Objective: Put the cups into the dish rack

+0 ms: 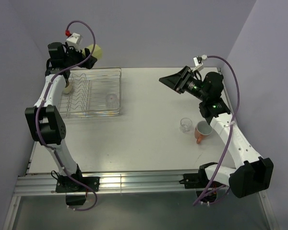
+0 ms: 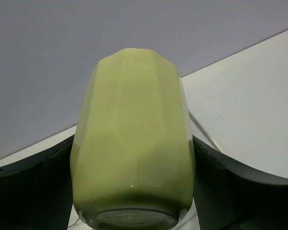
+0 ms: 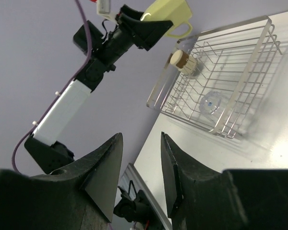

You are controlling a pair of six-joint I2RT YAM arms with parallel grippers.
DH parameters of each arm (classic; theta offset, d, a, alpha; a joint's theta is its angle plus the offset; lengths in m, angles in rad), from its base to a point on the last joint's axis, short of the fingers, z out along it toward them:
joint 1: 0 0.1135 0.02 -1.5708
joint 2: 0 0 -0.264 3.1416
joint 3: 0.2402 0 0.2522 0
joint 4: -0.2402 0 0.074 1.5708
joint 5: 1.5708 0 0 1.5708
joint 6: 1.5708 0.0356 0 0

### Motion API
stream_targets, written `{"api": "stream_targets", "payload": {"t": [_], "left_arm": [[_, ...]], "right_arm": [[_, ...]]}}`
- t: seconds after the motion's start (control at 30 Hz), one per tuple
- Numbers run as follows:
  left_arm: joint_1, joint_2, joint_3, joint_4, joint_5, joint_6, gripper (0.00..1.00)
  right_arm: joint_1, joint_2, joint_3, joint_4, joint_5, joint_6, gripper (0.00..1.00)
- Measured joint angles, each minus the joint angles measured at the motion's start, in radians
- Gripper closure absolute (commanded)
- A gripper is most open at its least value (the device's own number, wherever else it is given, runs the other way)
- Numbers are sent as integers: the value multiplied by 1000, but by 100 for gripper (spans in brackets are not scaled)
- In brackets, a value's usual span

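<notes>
My left gripper (image 1: 89,53) is raised above the far left corner of the dish rack (image 1: 120,91), shut on a pale yellow-green mug (image 1: 98,50). In the left wrist view the mug (image 2: 134,143) fills the space between both fingers (image 2: 29,187), base toward the camera. A brown cup (image 1: 67,87) and a clear glass (image 1: 112,99) sit inside the rack. Another clear glass (image 1: 185,125) stands on the table beside an orange-salmon mug (image 1: 201,132) that stands upright. My right gripper (image 1: 170,80) hangs open and empty above mid-table. The right wrist view shows the rack (image 3: 165,81), brown cup (image 3: 181,60) and held mug (image 3: 168,17).
The rack stands at the table's back left near the purple wall. The right arm's base links rise right of the orange mug. An aluminium rail (image 1: 134,182) runs along the near edge.
</notes>
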Motion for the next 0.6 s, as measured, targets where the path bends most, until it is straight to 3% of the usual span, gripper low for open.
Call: {"api": "stream_targets", "payload": {"t": [0.27, 0.6], "left_arm": [[11, 154, 124, -127, -3, 144, 100], [10, 186, 180, -233, 19, 288, 100]], "right_arm": [[0, 71, -14, 50, -18, -2, 55], [0, 119, -14, 77, -46, -4, 56]]}}
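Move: The left hand already holds the light-green mug high over the far half of the dish rack. The rack's middle is about 25 cm below this hand, 4 cm back and 6 cm to the left. In the rack, the steel cup lies level with this hand, some 19 cm to the left, and the clear glass about 9 cm back and 8 cm to the right, both some 25 cm below. From the empty right hand, the rack's middle is roughly 20 cm ahead, 43 cm to the left and 32 cm below. Down towards the rack, quickly at first and then easing off, the left hand lowers the green mug between its fingers by some 6.5 cm, with a little forward drift early on. Its wrist rolls steadily about 12 degrees, left side rising, and its grip is kept. The right hand, empty, sinks about 3 cm and edges forward in free air, its opening unchanged. ##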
